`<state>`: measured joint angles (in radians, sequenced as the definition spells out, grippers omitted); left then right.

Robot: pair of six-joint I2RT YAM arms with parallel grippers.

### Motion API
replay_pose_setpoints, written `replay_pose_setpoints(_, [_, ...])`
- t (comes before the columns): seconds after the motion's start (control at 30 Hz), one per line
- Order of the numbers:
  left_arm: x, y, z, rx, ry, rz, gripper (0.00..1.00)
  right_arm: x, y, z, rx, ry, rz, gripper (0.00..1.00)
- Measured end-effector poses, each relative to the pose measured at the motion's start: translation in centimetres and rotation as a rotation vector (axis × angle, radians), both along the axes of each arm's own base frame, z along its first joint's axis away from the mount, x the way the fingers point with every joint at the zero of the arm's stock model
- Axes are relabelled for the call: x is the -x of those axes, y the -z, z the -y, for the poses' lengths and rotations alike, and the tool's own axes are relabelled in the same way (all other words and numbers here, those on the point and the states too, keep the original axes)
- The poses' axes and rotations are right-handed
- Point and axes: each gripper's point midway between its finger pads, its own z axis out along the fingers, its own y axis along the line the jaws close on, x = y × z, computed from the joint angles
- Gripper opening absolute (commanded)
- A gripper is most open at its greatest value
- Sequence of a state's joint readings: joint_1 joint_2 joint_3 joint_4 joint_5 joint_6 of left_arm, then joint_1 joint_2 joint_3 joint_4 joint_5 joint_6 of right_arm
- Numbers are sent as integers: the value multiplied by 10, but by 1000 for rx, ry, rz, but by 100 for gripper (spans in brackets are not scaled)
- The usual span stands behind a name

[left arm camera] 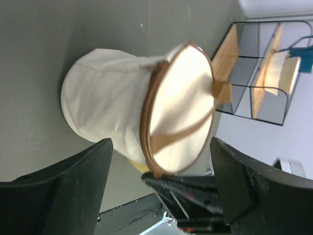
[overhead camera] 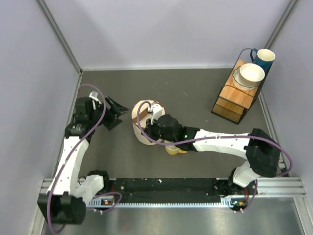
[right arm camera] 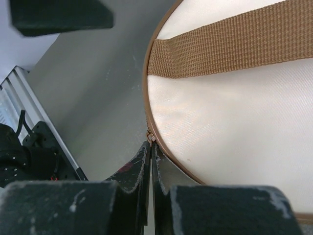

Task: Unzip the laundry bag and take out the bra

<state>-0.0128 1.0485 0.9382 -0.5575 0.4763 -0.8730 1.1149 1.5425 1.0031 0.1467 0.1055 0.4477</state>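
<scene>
The laundry bag (overhead camera: 143, 122) is a cream drum with brown rim trim, tipped up in the middle of the table. In the left wrist view the laundry bag (left arm camera: 112, 98) shows its round lid and brown strap (left arm camera: 188, 129). My left gripper (overhead camera: 119, 112) is open just left of the bag, its fingers (left arm camera: 73, 186) apart and not touching it. My right gripper (right arm camera: 151, 147) is shut, its tips pinched at the small metal zipper pull (right arm camera: 152, 137) on the rim. The brown strap (right arm camera: 220, 46) crosses the lid above. The bra is hidden.
A yellow mug (overhead camera: 172, 149) sits under my right arm beside the bag. At the back right stands a wire-and-wood rack (overhead camera: 234, 98) holding a white bowl (overhead camera: 251, 74) and a blue mug (overhead camera: 264, 58). Grey walls close in on both sides.
</scene>
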Motion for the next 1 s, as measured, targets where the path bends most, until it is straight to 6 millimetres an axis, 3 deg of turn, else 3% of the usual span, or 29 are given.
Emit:
replay_pose_setpoints(0.03, [15,-7,1,15,-5,41,86,0,0,0,-1,-1,-2,0])
replay_pose_setpoints(0.13, [35,-8,6,47,-5,83,83,1,0,0,-1,-3,-5,0])
replay_pose_setpoints(0.3, [61,29,27,109,49,1,79,4,1,-1,-2,-16,-16,0])
replay_pose_setpoints(0.4, [63,47,42,120,86,-58,74,4,1,-5,2,-23,-22,0])
replay_pose_setpoints(0.5, [62,45,54,123,116,-46,66,5,1,-8,1,-35,-29,0])
replay_pose_setpoints(0.63, [51,45,57,123,108,-27,40,6,1,-8,2,-41,-32,0])
replay_pose_setpoints(0.67, [48,48,57,119,101,-34,27,6,2,-8,4,-40,-33,0])
replay_pose_setpoints(0.8, [40,48,59,115,99,-46,12,3,6,-3,25,-31,-33,0])
replay_pose_setpoints(0.87, [35,43,56,107,92,-41,0,-1,6,2,30,-27,-24,0])
replay_pose_setpoints(1.0, [29,40,45,83,56,-39,0,-12,9,28,48,3,-3,0])
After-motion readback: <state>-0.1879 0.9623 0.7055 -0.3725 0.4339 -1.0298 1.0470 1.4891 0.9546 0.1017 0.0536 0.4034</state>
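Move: Some 6 cm to the left hand's right, 5 cm back and 4 cm lower is the near-left rim of the laundry bag, with the bag's middle about 10 cm right, 2 cm back and 10 cm down. The zip pull, already in the right fingers, is roughly 9 cm right, 7 cm back and 4 cm down from the left hand. From the right hand that rim lies about 4 cm left and 2 cm ahead; the yellow mug is some 11 cm right, 3 cm back and 12 cm down. Swinging back about 6 cm and dropping, the open left hand then crosses right and eases forward some 3 cm to pinch the bag's rim beside the handle strap. The right hand stays shut on the zip pull, nearly still, until late in the move, when it starts off right and a little forward, about 3 cm, away from the left hand's pinch. ##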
